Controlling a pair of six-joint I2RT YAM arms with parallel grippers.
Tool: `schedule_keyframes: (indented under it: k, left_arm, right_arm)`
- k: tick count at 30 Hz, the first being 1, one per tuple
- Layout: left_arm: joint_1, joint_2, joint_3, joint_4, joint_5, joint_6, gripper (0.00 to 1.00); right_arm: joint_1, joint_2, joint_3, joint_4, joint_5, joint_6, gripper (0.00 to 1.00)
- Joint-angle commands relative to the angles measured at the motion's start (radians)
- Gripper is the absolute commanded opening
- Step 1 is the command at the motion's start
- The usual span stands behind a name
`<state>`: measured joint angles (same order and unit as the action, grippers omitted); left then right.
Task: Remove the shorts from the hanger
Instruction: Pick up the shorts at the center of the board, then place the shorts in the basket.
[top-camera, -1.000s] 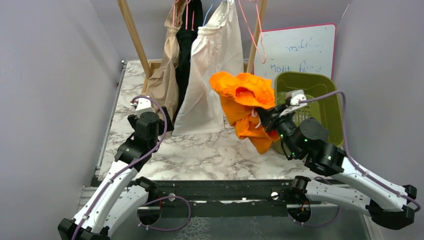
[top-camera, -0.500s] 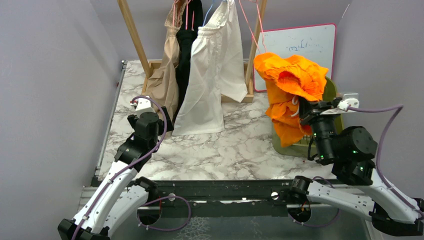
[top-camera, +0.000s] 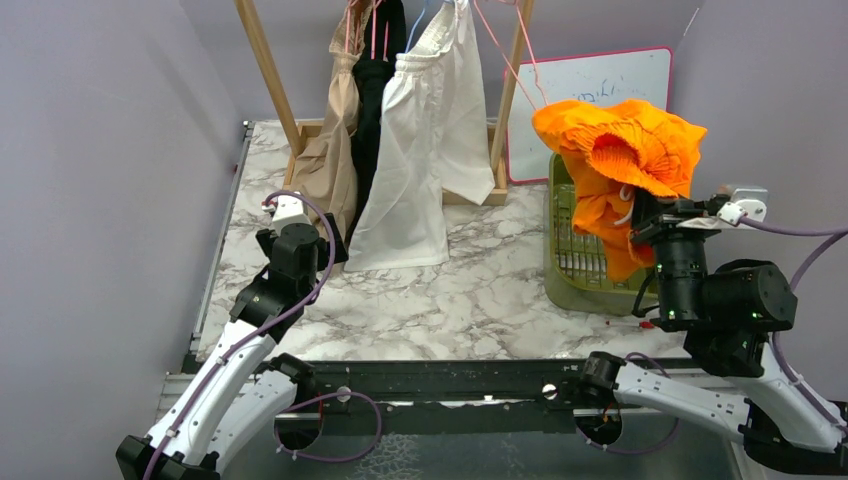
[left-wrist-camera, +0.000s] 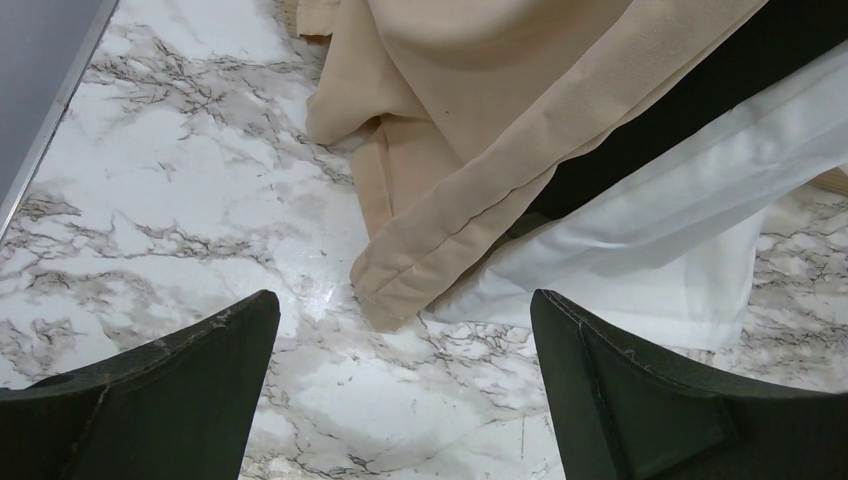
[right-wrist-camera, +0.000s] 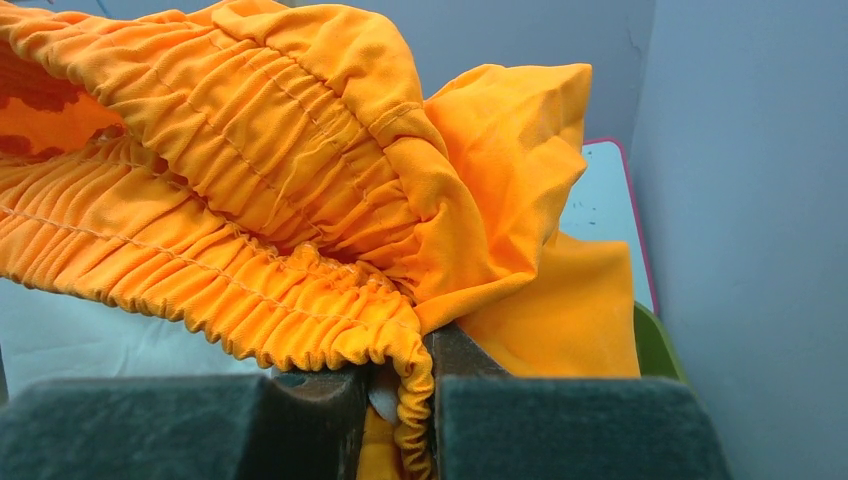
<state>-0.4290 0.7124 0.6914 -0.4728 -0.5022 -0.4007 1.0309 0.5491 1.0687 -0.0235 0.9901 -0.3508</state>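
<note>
My right gripper (top-camera: 645, 218) is shut on the gathered waistband of the orange shorts (top-camera: 618, 150) and holds them in the air over the green basket (top-camera: 565, 280); the right wrist view shows the waistband (right-wrist-camera: 250, 250) pinched between its jaws (right-wrist-camera: 405, 400). The cream-white shorts (top-camera: 425, 150), the black shorts (top-camera: 372, 110) and the tan-beige shorts (top-camera: 330, 160) hang on hangers from the wooden rack (top-camera: 262, 60). My left gripper (top-camera: 290, 225) is open and empty, low over the table by the tan hem (left-wrist-camera: 450, 240) and the white hem (left-wrist-camera: 640, 270).
A whiteboard (top-camera: 590, 95) leans on the back wall behind the basket. An empty pink hanger (top-camera: 520, 60) hangs at the rack's right end. The rack's right post (top-camera: 508, 100) stands beside the basket. Grey walls close in left and right.
My right arm has swung the orange shorts to the right and higher, from over the table's middle to above the green basket. The left arm has not moved.
</note>
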Motion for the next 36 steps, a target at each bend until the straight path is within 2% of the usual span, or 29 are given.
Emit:
schedule_keyframes:
  k: [1,5,13,18,21,32,36]
  left_arm:
    - [0.004,-0.012,-0.001,0.016,0.008,0.011,0.99]
    - [0.004,-0.008,0.0,0.016,0.01,0.012,0.99]
    - [0.004,0.001,0.0,0.016,0.021,0.013,0.99]
    - [0.004,0.003,0.001,0.016,0.026,0.013,0.99]
    - [0.004,0.008,0.001,0.016,0.031,0.013,0.99]
    - [0.004,0.009,0.001,0.018,0.059,0.012,0.99]
    - [0.004,0.007,-0.001,0.018,0.061,0.012,0.99]
  right_arm:
    - [-0.001,-0.039,0.058,0.024,0.002,-0.009,0.01]
    - [0.0,-0.046,0.137,-0.138,0.023,0.052,0.01]
    - [0.0,-0.067,0.098,-0.151,0.068,0.032,0.01]
    - [0.0,0.027,0.005,-0.061,0.163,-0.071,0.01]
    - [-0.001,0.059,-0.066,0.108,0.199,-0.154,0.01]
    - [0.0,0.104,-0.092,0.138,0.211,-0.124,0.01]
    - [0.0,0.106,-0.135,0.245,0.197,-0.226,0.01]
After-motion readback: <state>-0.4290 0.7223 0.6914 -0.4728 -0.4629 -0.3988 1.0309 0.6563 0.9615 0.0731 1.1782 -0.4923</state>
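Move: I already hold the orange shorts by the waistband in my right hand, high over the near left part of the green basket. The basket's middle lies about 12 cm ahead, 7 cm to the right and nearly 40 cm below that hand. The whiteboard is about 35 cm ahead, 7 cm right and 35 cm down; the white shorts hang some 25 cm ahead, 30 cm left and 22 cm lower. From my left hand, the basket is roughly 58 cm right, 7 cm ahead and 12 cm down. Keeping my right fingers shut on the waistband, I first swing the orange shorts about 4 cm right, a little back and up. Then I sweep them left, down by some 8 cm and forward over the green basket, easing up slightly at the end. My wrist turns clockwise, tips down and rolls its left side lower, each about 10 degrees. ##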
